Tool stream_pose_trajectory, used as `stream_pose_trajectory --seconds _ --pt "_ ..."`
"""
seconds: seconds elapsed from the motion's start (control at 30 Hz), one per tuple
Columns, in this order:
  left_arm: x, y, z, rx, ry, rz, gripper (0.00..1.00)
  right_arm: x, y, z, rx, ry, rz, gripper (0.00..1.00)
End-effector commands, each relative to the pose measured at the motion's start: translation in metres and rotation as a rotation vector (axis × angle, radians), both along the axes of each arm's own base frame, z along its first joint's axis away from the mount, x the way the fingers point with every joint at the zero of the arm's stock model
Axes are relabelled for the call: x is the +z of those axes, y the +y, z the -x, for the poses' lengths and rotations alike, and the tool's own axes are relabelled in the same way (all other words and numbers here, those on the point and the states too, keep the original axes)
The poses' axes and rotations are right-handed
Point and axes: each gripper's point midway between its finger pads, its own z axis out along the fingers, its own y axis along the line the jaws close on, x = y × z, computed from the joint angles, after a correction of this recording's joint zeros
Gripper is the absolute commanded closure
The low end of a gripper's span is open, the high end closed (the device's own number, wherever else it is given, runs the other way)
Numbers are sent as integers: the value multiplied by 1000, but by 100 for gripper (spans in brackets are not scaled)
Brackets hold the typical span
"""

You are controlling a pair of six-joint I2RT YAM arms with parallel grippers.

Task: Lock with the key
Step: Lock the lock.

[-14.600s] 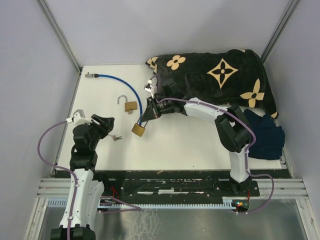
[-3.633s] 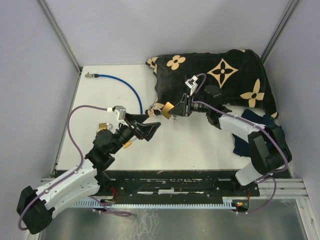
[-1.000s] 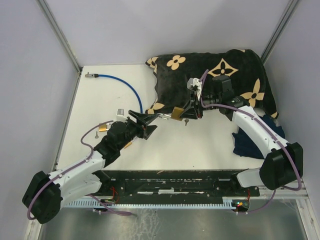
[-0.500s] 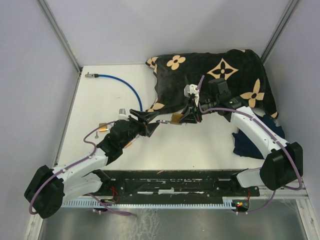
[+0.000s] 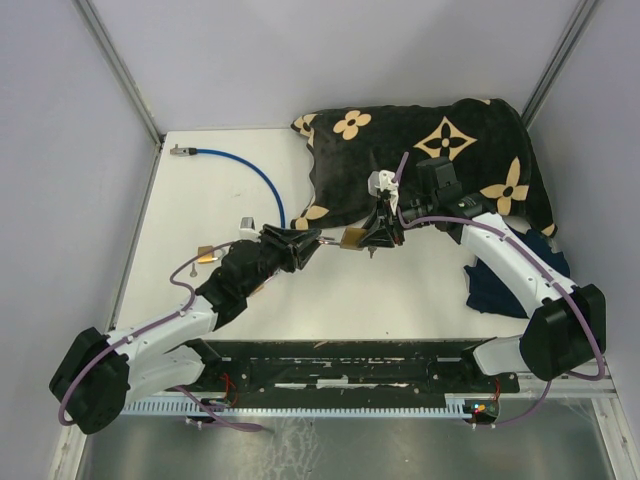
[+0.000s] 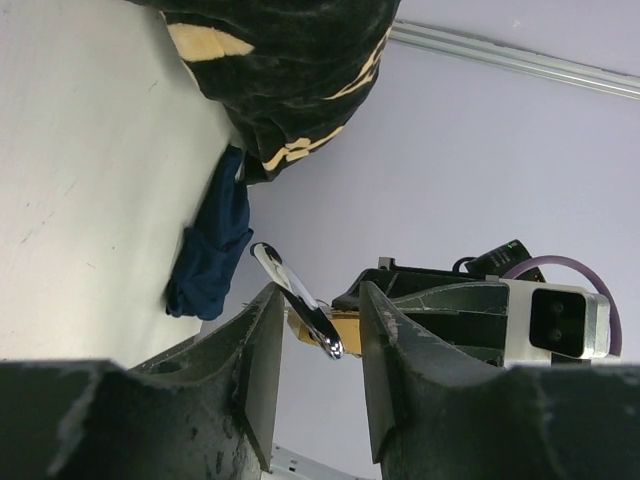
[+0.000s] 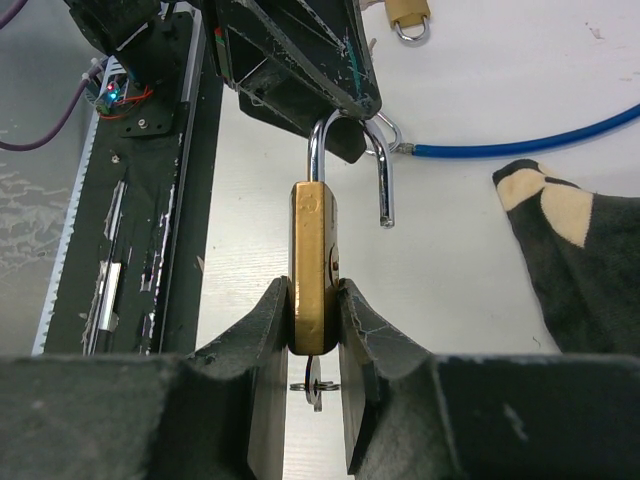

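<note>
A brass padlock (image 7: 310,265) is clamped by its body in my right gripper (image 7: 315,290), held above the table (image 5: 330,290) with its steel shackle (image 7: 350,150) swung open. A small key (image 7: 315,388) on a ring hangs from the lock's underside. In the top view the padlock (image 5: 351,238) sits between the right gripper (image 5: 372,235) and the left gripper (image 5: 315,240). The left gripper (image 6: 318,300) has its dark fingers on either side of the shackle (image 6: 295,295). The shackle lies against one finger, with a gap to the other.
A second brass padlock (image 5: 205,253) lies on the table by the left arm. A blue cable (image 5: 250,172) curves across the back left. A black blanket with tan flowers (image 5: 430,160) fills the back right, and a dark blue cloth (image 5: 510,280) lies at the right edge.
My left gripper has moved right onto the padlock's shackle, and its fingers have narrowed around it. The right gripper has risen, still holding the padlock.
</note>
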Motion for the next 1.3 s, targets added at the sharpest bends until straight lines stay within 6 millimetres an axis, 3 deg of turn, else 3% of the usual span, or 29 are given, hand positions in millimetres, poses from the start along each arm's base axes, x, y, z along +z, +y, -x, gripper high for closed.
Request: stream_pose_trajectory --seconds 0.0,0.53,0.8,0.97,1.27 --pt "42 -6 0 -26 -136 58 60 28 7 7 69 -69 -83 98" --pt "53 2 14 -55 -529 -165 82 32 12 2 56 68 -107 98" --pt "66 5 37 -98 -895 -339 82 36 10 0 57 119 -121 98" --pt "77 -2 54 -164 -1107 -401 94 41 12 2 69 167 -136 98" --pt "91 -8 71 -213 -1279 -408 97 44 14 0 76 244 -144 98"
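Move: The open padlock's shackle is right at the left hand's parted fingertips, its middle about 1 cm ahead and 2 cm to the right. The padlock body, held by the right hand, is some 7 cm to the left hand's right. From the right hand, the shackle lies about 6 cm left and 2 cm down. A second padlock lies on the table, roughly 13 cm left of the left hand, 8 cm back and 17 cm below. Rolling clockwise by some 55 degrees as seen along its own fingers, the left hand closes on the shackle's bow and pinches it, while it rises about 5 cm and draws back about 4, swinging the shackle around. The right hand keeps its grip on the lock body, tilting it nearly 20 degrees and easing slightly back and up. ##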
